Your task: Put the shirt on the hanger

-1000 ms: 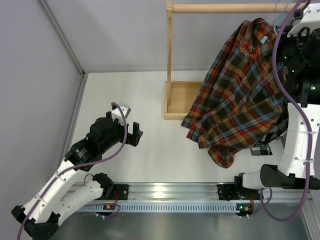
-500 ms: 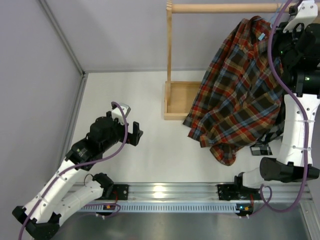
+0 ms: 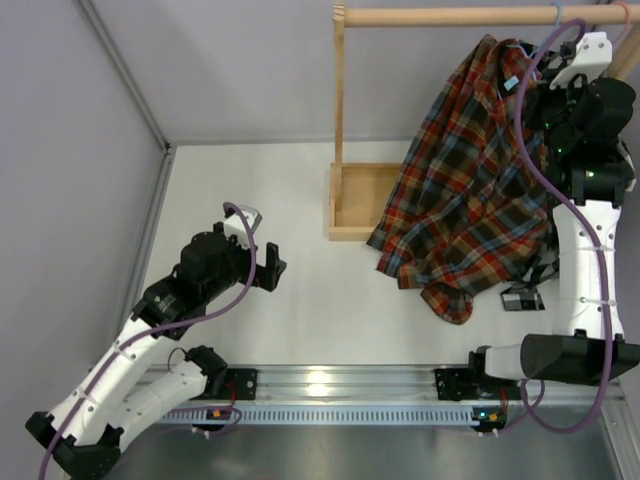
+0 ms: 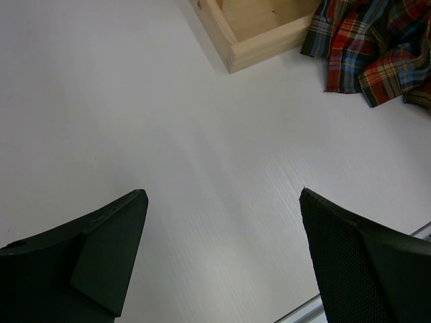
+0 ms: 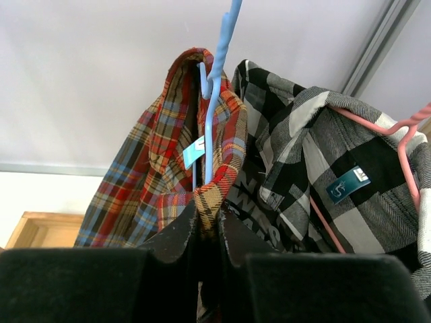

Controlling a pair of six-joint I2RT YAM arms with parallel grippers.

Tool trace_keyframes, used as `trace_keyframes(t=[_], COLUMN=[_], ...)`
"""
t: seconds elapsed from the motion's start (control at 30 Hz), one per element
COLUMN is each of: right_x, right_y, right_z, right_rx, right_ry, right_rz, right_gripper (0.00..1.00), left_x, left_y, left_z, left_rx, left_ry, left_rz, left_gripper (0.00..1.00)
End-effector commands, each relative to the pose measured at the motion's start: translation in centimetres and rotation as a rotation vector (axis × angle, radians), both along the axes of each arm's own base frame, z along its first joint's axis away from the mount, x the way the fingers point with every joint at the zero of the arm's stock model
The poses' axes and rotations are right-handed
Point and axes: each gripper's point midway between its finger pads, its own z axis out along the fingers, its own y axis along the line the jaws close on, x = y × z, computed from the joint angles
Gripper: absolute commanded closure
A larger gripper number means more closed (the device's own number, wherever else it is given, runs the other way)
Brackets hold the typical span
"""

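Note:
The plaid shirt (image 3: 470, 190) hangs from its collar at the right end of the wooden rail, its tail bunched on the table. In the right wrist view the light-blue hanger (image 5: 214, 94) runs up through the collar of the shirt (image 5: 145, 182), beside the small blue label. My right gripper (image 5: 210, 212) is shut on a fold of the collar just below the wire. From above, the right gripper (image 3: 540, 95) sits tight against the collar, its fingertips hidden by cloth. My left gripper (image 3: 272, 268) hovers open over bare table, far left of the shirt, and the left gripper (image 4: 222, 195) holds nothing.
A black-and-white checked shirt (image 5: 303, 168) on a pink hanger (image 5: 404, 134) hangs right beside the plaid one. The wooden rack has a top rail (image 3: 450, 15), a post (image 3: 339, 120) and a box base (image 3: 360, 200). A grey wall corner lies to the left.
My right arm has swung left and forward with the collar pinched, and the top of the shirt has shifted left along the rail. The left arm has not moved.

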Motion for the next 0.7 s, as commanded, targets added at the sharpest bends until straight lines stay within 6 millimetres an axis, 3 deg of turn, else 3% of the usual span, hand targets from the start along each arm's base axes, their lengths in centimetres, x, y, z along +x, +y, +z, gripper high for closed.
trace_keyframes(t=[0.0, 0.07, 0.1, 0.3, 0.5, 0.57, 0.67], right_x=[-1.0, -1.1, -1.4, -3.1, -5.9, -7.0, -10.3], right_y=[0.0, 0.2, 0.3, 0.4, -0.2, -0.5, -1.3], right_z=[3.1, 3.1, 3.1, 4.1, 3.5, 1.9, 0.1], right_rx=[-0.002, 0.001, 0.002, 0.011, 0.069, 0.146, 0.223], right_ry=[-0.109, -0.109, -0.112, -0.14, -0.121, -0.062, -0.03], right_rz=[0.015, 0.025, 0.025, 0.015, -0.048, -0.092, -0.189], right_gripper=[0.9, 0.7, 0.54, 0.22, 0.01, 0.01, 0.0], left_x=[0.6, 0.8, 1.0, 2.8, 3.5, 3.8, 4.1], left_y=[-0.2, 0.1, 0.4, 3.4, 5.4, 6.8, 8.6], left_z=[0.7, 0.7, 0.6, 0.6, 0.8, 1.1, 1.7], left_rx=[-0.023, -0.018, -0.014, -0.008, -0.012, -0.001, -0.007], left_ry=[-0.034, -0.038, -0.039, -0.035, -0.045, -0.063, -0.085], left_rz=[0.007, 0.024, 0.045, 0.208, 0.312, 0.39, 0.504], left_gripper=[0.02, 0.02, 0.02, 0.02, 0.02, 0.02, 0.02])
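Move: Near the rail, the right hand still has the plaid shirt and its blue hanger pinched together; the hanger's neck stands about 8 cm ahead and 9 cm above the hand, and the rail carrying its hook runs some 9 cm ahead and 15 cm up. The black-and-white shirt's collar is roughly 11 cm to the right and 8 cm ahead, 2 cm above. From the left hand the hanger's neck lies about 28 cm ahead, 42 cm right and 32 cm up. Opening wide from nearly shut, the right fingers let go of the plaid shirt and hanger, barely shifting at first; then the hand draws straight back from them about 7 cm, gathering speed, with a slight roll of the wrist. The empty left hand, open as before, swings some 6 cm left and a little forward, turning about 20 degrees counter-clockwise, away from the shirt. ##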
